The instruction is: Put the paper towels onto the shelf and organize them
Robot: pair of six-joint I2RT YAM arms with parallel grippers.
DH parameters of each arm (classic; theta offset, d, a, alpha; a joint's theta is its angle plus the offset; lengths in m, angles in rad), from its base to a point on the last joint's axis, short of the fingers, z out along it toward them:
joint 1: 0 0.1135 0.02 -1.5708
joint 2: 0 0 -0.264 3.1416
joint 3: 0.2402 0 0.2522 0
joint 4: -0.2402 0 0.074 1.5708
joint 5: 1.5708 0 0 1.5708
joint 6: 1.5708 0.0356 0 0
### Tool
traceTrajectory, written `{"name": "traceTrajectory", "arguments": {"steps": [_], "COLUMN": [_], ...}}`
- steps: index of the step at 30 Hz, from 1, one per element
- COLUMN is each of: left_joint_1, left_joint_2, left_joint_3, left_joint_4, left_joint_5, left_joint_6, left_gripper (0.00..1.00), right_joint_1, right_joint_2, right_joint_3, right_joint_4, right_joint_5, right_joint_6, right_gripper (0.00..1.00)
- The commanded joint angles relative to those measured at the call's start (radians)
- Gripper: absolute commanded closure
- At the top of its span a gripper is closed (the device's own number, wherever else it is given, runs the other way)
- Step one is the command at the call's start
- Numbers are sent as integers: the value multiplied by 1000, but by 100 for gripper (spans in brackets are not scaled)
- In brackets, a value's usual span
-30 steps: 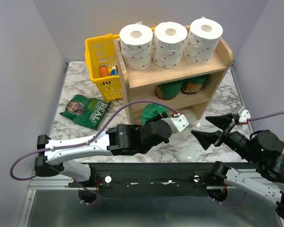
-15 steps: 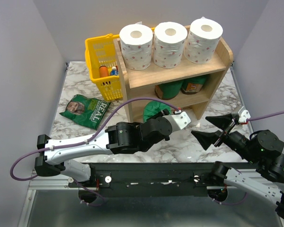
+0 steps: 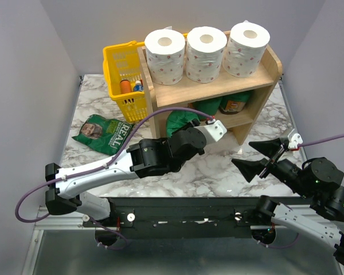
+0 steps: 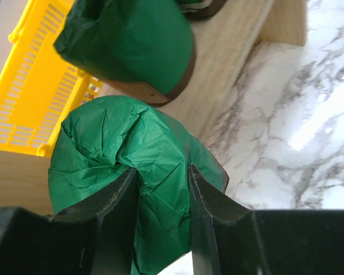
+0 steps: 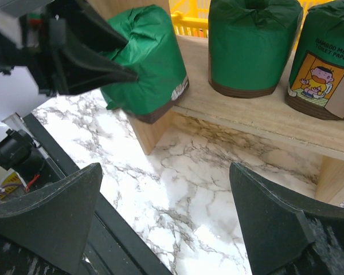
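Three white dotted paper towels [image 3: 206, 46] stand on the top of the wooden shelf [image 3: 218, 87]. Two green-wrapped rolls [image 3: 236, 103] stand on its lower tier [image 5: 258, 117]. My left gripper [image 4: 163, 172] is shut on the crumpled top of a third green roll [image 4: 126, 149]. That roll [image 5: 152, 57] is tilted at the left end of the lower tier, beside another green roll [image 4: 132, 43]. In the top view the held roll [image 3: 178, 121] sits at the shelf's left front. My right gripper [image 3: 245, 153] [image 5: 166, 169] hangs open over the marble, right of the shelf, with nothing between its fingers.
A yellow basket [image 3: 121, 74] holding small bottles stands against the shelf's left side. A flat green bag marked "REAL" [image 3: 103, 134] lies on the marble table [image 3: 218, 172] at the left. The left arm's purple cable [image 3: 160, 112] arcs in front of the shelf.
The left arm has carried the green roll away from me and up, from the table in front of the shelf to the left end of the lower tier. The right arm is still.
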Motion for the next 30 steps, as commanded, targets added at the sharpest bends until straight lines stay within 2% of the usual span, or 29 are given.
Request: {"name": "traceTrajectory", "arguments": {"steps": [1,19,27,30], "left_joint_1": [51,146,172,172], "left_joint_2": [-7,31,59,59], "left_joint_3": [22,-2,-21,-22], "left_joint_4": [43,126,155,172], "left_joint_5": [-34,-16,-28,-46], "left_joint_6": [55,172,213,241], "left_gripper": [71,68,62,52], "right_joint_1": [6,5,5,6], "right_joint_2": [-22,-39,-57,-60], "right_joint_3": [7,25,45,50], "right_joint_4": [-22,-63,-80,-86], "right_joint_5": [16,25,34,34], "right_joint_6": [13,12,18,18], "right_gripper": [0,0,0,0]}}
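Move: I still hold the green-wrapped roll in my left hand. Its free place at the left end of the lower shelf lies about 8 cm ahead of that hand, 5 cm left and 7 cm below. The nearest shelved green roll stands some 11 cm ahead and 8 cm right, the labelled roll 14 cm ahead and 20 cm right. From my right hand, that free place is roughly 17 cm ahead, 25 cm left and 9 cm down. With my left fingers keeping their pinch on the wrapper, I carry the roll in over the shelf's front edge, forward and a little left at first, then nearly straight forward, about 6.5 cm in all. Meanwhile I roll my wrist left side up and turn it slightly counter-clockwise, around 10 degrees altogether, and sink only about a centimetre near the end. ##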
